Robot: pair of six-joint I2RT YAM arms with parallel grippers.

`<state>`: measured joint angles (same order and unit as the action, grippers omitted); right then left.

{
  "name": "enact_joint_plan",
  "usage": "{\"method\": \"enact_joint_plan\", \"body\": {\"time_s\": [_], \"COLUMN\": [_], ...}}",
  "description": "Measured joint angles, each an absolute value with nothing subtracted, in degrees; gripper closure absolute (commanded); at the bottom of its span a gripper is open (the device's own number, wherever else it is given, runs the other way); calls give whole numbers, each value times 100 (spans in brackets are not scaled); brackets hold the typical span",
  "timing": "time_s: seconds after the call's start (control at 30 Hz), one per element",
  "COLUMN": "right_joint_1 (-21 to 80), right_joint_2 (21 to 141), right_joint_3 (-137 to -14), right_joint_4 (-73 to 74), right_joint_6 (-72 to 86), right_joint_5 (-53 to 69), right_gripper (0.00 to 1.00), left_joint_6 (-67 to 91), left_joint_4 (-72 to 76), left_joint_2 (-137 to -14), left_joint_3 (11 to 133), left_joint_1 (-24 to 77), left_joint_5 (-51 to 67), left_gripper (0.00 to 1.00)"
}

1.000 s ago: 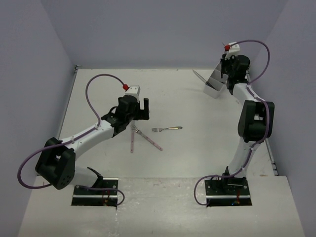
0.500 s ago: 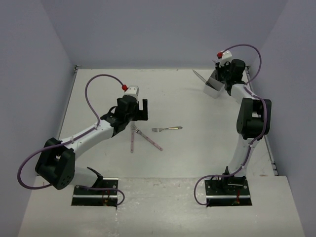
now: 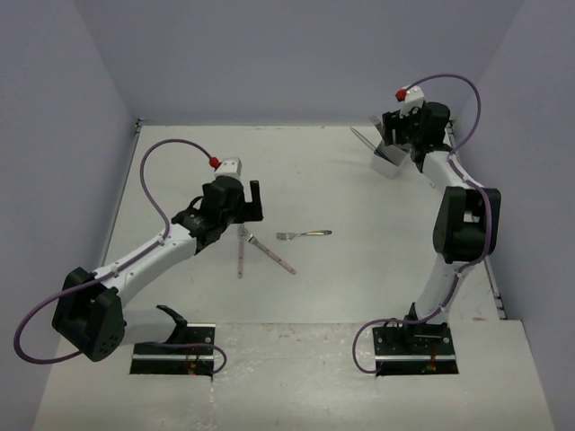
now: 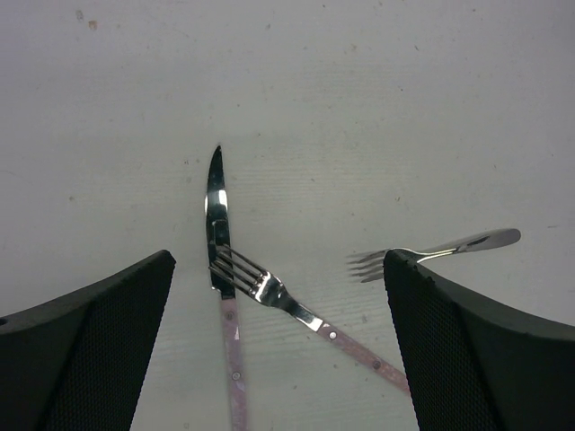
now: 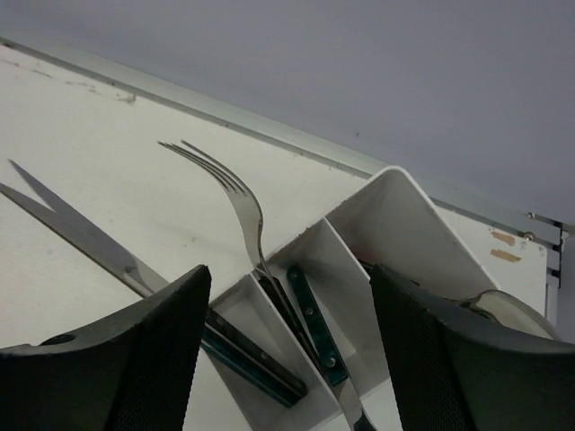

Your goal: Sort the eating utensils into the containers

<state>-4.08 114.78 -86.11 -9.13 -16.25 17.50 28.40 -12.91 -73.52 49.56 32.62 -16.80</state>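
Observation:
A pink-handled knife (image 4: 218, 224) and a pink-handled fork (image 4: 269, 292) lie crossed on the table, with an all-metal fork (image 4: 449, 246) to their right. My left gripper (image 4: 278, 265) hangs open above them, touching none. In the top view the knife (image 3: 241, 253) and the pink fork (image 3: 274, 256) lie just in front of the left gripper, and the metal fork (image 3: 304, 234) to its front right. The white divided bin (image 5: 404, 215) stands at the far right (image 3: 386, 162). My right gripper (image 5: 289, 274) is open over it, holding nothing. Inside the bin, a fork (image 5: 238, 193) leans out of the middle compartment and knife blades (image 5: 81, 229) stick out of the left one.
A dark green handle (image 5: 310, 323) lies in the bin's middle compartment. A rounded metal piece (image 5: 503, 310) shows at the bin's right side. The back wall runs just behind the bin, and the right wall is close by.
My right gripper has opened above the bin and shifted slightly back. The left arm has moved a little to the left, its gripper still open over the pink utensils.

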Motion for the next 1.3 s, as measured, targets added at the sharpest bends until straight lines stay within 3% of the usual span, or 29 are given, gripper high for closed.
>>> {"method": "enact_joint_plan", "body": {"time_s": [0.03, 0.07, 0.1, 0.43, 0.9, 0.97, 1.13, 1.3], "right_joint_1": [-375, -329, -279, 1009, 1286, 1286, 1286, 1286], "right_joint_2": [11314, 11120, 10903, 8368, 8044, 7848, 7352, 7181], "right_joint_3": [-8571, -8508, -8431, -6799, -5835, -5688, -5474, -5448], "right_joint_4": [-878, -860, -845, -1111, 539, 644, 655, 648], "right_joint_6": [-1594, -1546, -1483, -257, 1452, 1511, 1586, 1590], "right_joint_5": [1732, 1704, 1673, 183, -2010, -2137, -2410, -2676], "right_gripper": [22, 8, 1, 1, 1, 1, 1, 1], "left_joint_6": [2928, 3006, 3109, 4228, 5155, 5277, 5540, 5730], "left_joint_4": [-1365, -1450, -1544, -2285, -2655, -2781, -3133, -3708], "left_joint_2": [-7314, -7273, -7227, -6952, -9011, -9260, -9824, -10313], "left_joint_3": [4945, 4921, 4882, 3990, 5273, 5509, 5931, 6455], "left_joint_1": [3262, 3262, 3262, 3264, 4143, 4202, 4257, 4366], "left_joint_5": [-1693, -1706, -1721, -1251, -867, -891, -987, -1385], "left_gripper": [0, 0, 0, 0, 1, 5, 31, 45]}}
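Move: The pink fork's middle lies about 7 cm back from the open left hand, 7 cm to its right and 14 cm below. At that same depth, the pink knife is some 4 cm back and in line sideways, and the silver fork 2 cm back and 16 cm right. The container is level with the empty right hand, 4 cm left and 12 cm below; from that hand the pink fork is roughly 34 cm back, 36 cm left, 17 cm below. Left hand sinks 13 cm, back and right, tipping down and narrowing over pink fork; right retreats 20 cm. ##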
